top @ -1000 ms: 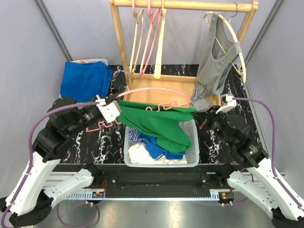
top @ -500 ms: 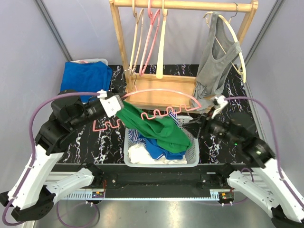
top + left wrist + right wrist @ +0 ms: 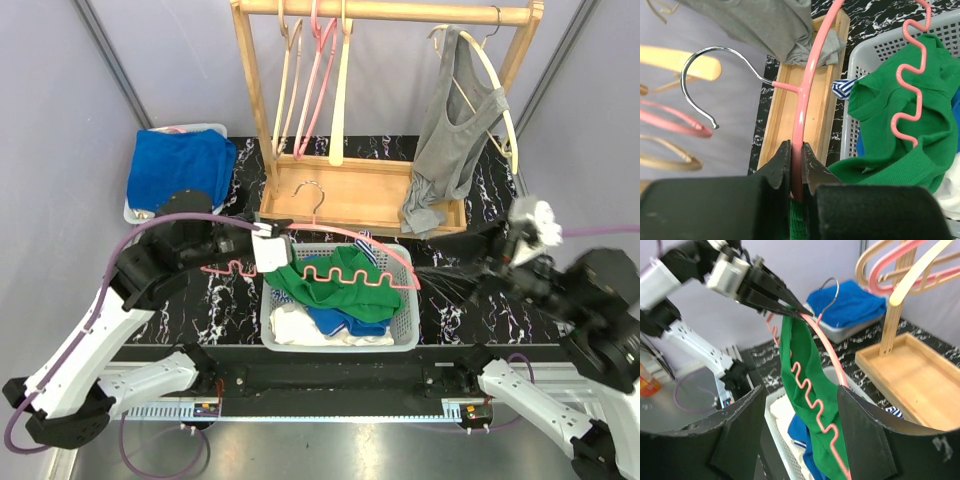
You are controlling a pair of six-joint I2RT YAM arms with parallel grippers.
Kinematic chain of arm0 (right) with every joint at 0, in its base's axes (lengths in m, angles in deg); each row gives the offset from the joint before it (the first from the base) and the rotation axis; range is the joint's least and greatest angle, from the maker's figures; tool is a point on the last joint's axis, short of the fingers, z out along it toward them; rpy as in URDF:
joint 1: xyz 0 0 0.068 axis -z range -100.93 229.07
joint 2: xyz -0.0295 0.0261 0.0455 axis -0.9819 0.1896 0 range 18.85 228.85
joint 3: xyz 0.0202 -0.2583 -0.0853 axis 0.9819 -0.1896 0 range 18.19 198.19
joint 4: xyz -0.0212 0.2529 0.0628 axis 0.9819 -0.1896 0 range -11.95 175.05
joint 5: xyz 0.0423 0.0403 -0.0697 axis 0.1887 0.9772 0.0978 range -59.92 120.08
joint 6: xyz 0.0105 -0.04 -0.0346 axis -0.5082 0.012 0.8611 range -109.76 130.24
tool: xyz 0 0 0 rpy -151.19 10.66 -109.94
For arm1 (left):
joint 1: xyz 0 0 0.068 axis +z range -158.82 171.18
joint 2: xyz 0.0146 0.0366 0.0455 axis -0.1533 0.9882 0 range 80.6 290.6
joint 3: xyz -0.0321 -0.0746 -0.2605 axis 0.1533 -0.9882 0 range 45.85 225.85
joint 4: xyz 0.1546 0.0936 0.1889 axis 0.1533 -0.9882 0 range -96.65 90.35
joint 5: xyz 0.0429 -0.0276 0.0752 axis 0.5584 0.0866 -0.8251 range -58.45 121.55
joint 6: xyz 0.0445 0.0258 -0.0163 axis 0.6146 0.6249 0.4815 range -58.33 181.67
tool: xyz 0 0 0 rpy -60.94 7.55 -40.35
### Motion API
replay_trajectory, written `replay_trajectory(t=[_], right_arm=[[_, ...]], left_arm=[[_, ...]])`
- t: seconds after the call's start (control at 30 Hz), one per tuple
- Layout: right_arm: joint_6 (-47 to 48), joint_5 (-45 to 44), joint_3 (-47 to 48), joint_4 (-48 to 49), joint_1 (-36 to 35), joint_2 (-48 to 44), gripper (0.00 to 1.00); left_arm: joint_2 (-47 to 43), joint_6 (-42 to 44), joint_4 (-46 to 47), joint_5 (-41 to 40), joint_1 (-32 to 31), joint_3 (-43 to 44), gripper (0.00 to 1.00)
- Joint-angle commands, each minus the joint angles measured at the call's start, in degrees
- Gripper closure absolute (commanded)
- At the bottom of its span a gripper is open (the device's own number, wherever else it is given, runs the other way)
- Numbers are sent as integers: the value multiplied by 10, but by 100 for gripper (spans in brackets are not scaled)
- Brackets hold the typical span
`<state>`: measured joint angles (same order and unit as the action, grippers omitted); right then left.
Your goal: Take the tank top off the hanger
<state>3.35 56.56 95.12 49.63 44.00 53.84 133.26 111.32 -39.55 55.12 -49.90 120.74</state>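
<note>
My left gripper is shut on the curved top rod of a pink hanger, held flat over the basket. A green tank top is still threaded on the hanger. It bunches under the wavy lower bar and sags into the basket, and some green fabric shows just below the left jaws. My right gripper is open and stands apart from the hanger's right end, holding nothing.
The white basket holds blue, striped and white clothes. Behind it is a wooden rack with a tray base, several empty hangers and a grey tank top on a wooden hanger. A blue cloth fills a bin at back left.
My right gripper opened, let go at the hanger's right end and moved up. The left gripper lowered the hanger over the basket and the green top slumped into it.
</note>
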Motion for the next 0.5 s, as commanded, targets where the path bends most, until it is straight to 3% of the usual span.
replay_trajectory(t=[0.0, 0.1, 0.47], right_arm=[[39, 53, -7, 3, 3, 84, 32], [43, 60, -7, 11, 3, 108, 33], [29, 147, -19, 28, 3, 138, 35]], left_arm=[[11, 104, 34, 3, -33, 48, 99], [-8, 154, 61, -25, -71, 20, 100], [-3, 156, 76, -53, -96, 33, 100]])
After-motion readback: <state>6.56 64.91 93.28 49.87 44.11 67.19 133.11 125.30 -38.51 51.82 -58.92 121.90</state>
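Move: The right hand, open and empty, has the bare right shoulder of the pink hanger about 6 cm to its left, 4 cm ahead and 8 cm below. The green tank top bunches about 11 cm to its left, 8 cm ahead and 25 cm down, over the basket, whose middle is roughly 11 cm left, 6 cm ahead and 35 cm down. From the left hand, which still pinches the hanger's left shoulder, that right shoulder is some 13 cm to the right, 3 cm back and about level. The right hand reaches down, leftward and forward, about 5 cm each way, to bring its open fingers around the pink hanger's bare right shoulder, its tips dipping some 10 degrees; it eases back slightly at the end and does not close. The left hand keeps its pinch on the hanger's left shoulder and the green cloth there, carrying them about 2 cm each to the right, back and up while its wrist turns some 20 degrees, partly clockwise. ##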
